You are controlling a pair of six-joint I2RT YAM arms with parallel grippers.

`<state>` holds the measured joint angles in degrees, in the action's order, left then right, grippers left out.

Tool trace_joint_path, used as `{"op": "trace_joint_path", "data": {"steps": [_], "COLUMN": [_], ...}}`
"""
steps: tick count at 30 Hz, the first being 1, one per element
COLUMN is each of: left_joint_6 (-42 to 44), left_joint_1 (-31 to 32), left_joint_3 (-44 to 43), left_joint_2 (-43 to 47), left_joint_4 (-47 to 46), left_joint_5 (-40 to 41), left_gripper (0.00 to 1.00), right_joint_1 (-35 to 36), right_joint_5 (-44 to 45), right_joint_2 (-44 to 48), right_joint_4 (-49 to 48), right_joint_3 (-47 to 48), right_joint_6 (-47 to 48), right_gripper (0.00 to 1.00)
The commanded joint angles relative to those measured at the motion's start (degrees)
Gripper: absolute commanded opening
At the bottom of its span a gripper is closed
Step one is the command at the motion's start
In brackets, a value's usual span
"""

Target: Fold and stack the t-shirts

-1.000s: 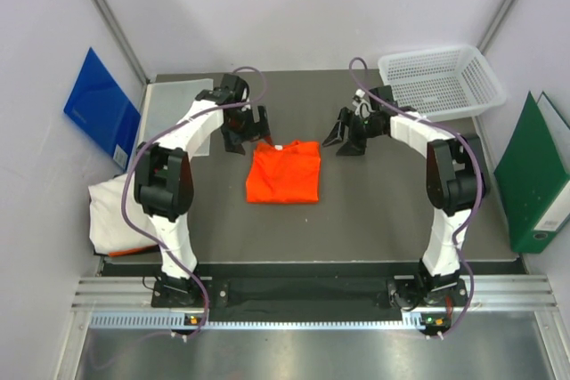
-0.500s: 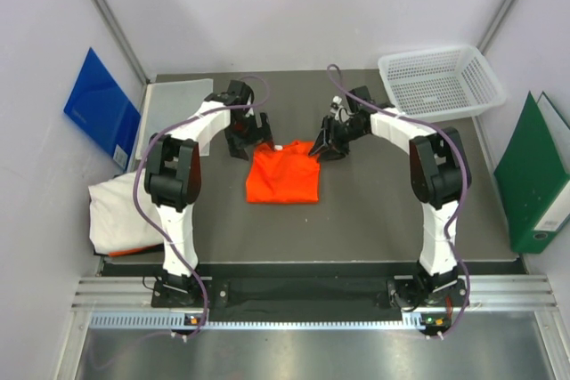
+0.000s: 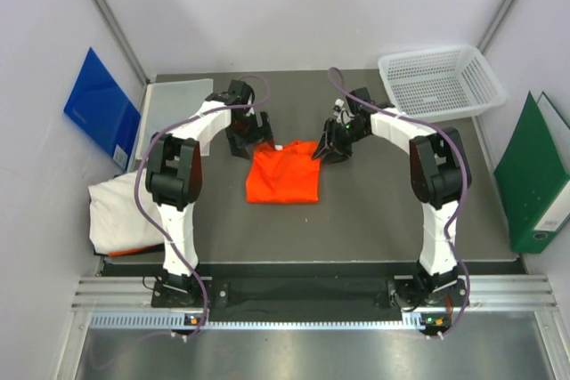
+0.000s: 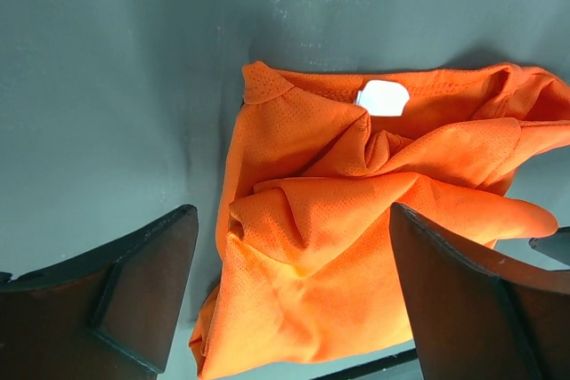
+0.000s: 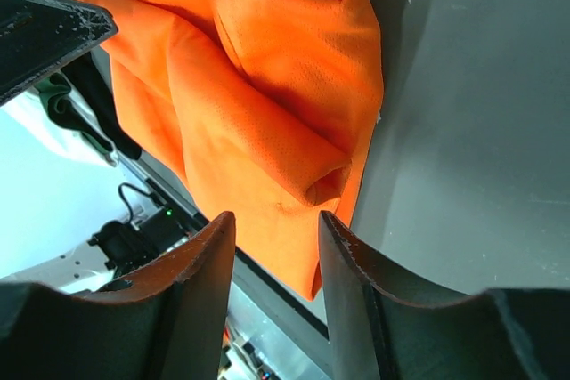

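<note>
The orange t-shirt [image 3: 283, 173] lies folded in a rough square mid-table. In the left wrist view its creased cloth [image 4: 356, 220] and white neck label [image 4: 383, 97] show. My left gripper [image 3: 251, 141] hangs at its far left corner, open wide, the cloth below and between its fingertips [image 4: 292, 213]. At the far right corner my right gripper [image 3: 322, 150] is partly open, with the shirt's rolled edge [image 5: 294, 157] seen in the gap [image 5: 276, 217] and not pinched. The white t-shirt [image 3: 114, 213] lies folded at the table's left edge.
A white mesh basket [image 3: 441, 80] stands at the back right. A clear plastic sheet [image 3: 174, 106] lies at the back left. A blue folder [image 3: 100, 104] leans on the left wall and a green binder [image 3: 534, 171] on the right wall.
The left gripper lowered and the right gripper moved inward to the orange shirt's far right corner. The right gripper's jaws narrowed. The shirt has not moved.
</note>
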<state>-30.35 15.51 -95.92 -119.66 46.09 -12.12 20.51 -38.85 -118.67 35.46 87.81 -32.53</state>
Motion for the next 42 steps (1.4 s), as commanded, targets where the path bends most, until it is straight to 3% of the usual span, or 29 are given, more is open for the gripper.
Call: {"op": "trace_joint_path", "data": {"steps": [1,3,4,7,9,13,24,42], "left_joint_6": [-0.68,-0.76,-0.68,-0.94,-1.12,-1.12,-0.85,-1.82], "left_joint_1": [-0.13,-0.21,-0.13,-0.13,-0.21,-0.13,-1.27,-4.17], "left_joint_3": [-2.26,-2.17,-2.08,-2.08,-2.17,-2.34,-1.46,-6.72], "left_joint_2": [-0.14,-0.05,-0.23,-0.40,-0.67,-0.40,1.53,-1.54], "left_joint_4": [-2.14,-2.58,-2.67,-3.28,-3.55,-3.81,-2.76,-3.81], "left_joint_5": [-0.36,-0.62,-0.80,-1.68,-2.03,-1.77,0.52,4.47], "left_gripper": [0.91,0.85,0.81,0.56,0.30,0.00,0.00,0.00], "right_joint_1": [0.32,0.40,0.41,0.58,0.58,0.58,0.58,-1.09], "right_joint_5": [-0.26,-0.09,-0.08,0.18,0.35,1.14,5.01,12.74], "right_joint_2": [-1.64,-2.44,-2.79,-3.05,-3.06,0.09,8.72,-7.09], "right_joint_4": [-3.29,-3.73,-4.08,-5.49,-5.14,-6.02,-9.01,-8.75], "right_joint_3": [1.57,3.06,3.42,4.56,5.26,4.13,1.93,13.43], "right_joint_6": [0.19,0.10,-0.16,-0.60,-0.60,-0.42,1.77,4.14], "right_gripper": [0.40,0.34,0.23,0.03,0.00,0.00,0.00,0.00]}}
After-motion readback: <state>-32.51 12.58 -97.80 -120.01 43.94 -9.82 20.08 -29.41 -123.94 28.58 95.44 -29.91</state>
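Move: Just below the left hand's open fingers, some 1 cm ahead and 1 cm down, lies the left end of the orange t-shirt's top fold. The fold's right end is about 1 cm ahead of the right hand and 2 cm below it. The white label sits some 3 cm ahead of the left hand and 4 cm to its right. The white basket stands roughly 17 cm ahead of the right hand and 29 cm to its right. Closing on the two ends of the t-shirt's top fold, both hands pinch the orange cloth, the right dipping about 1.5 cm and easing forward to get it. The right then lifts some 7 cm and comes back down farther out, about 7 cm forward in all, its fingertips swinging some 15 degrees forward; the left keeps its pinch and drifts about 3 cm forward and 2 cm left. ##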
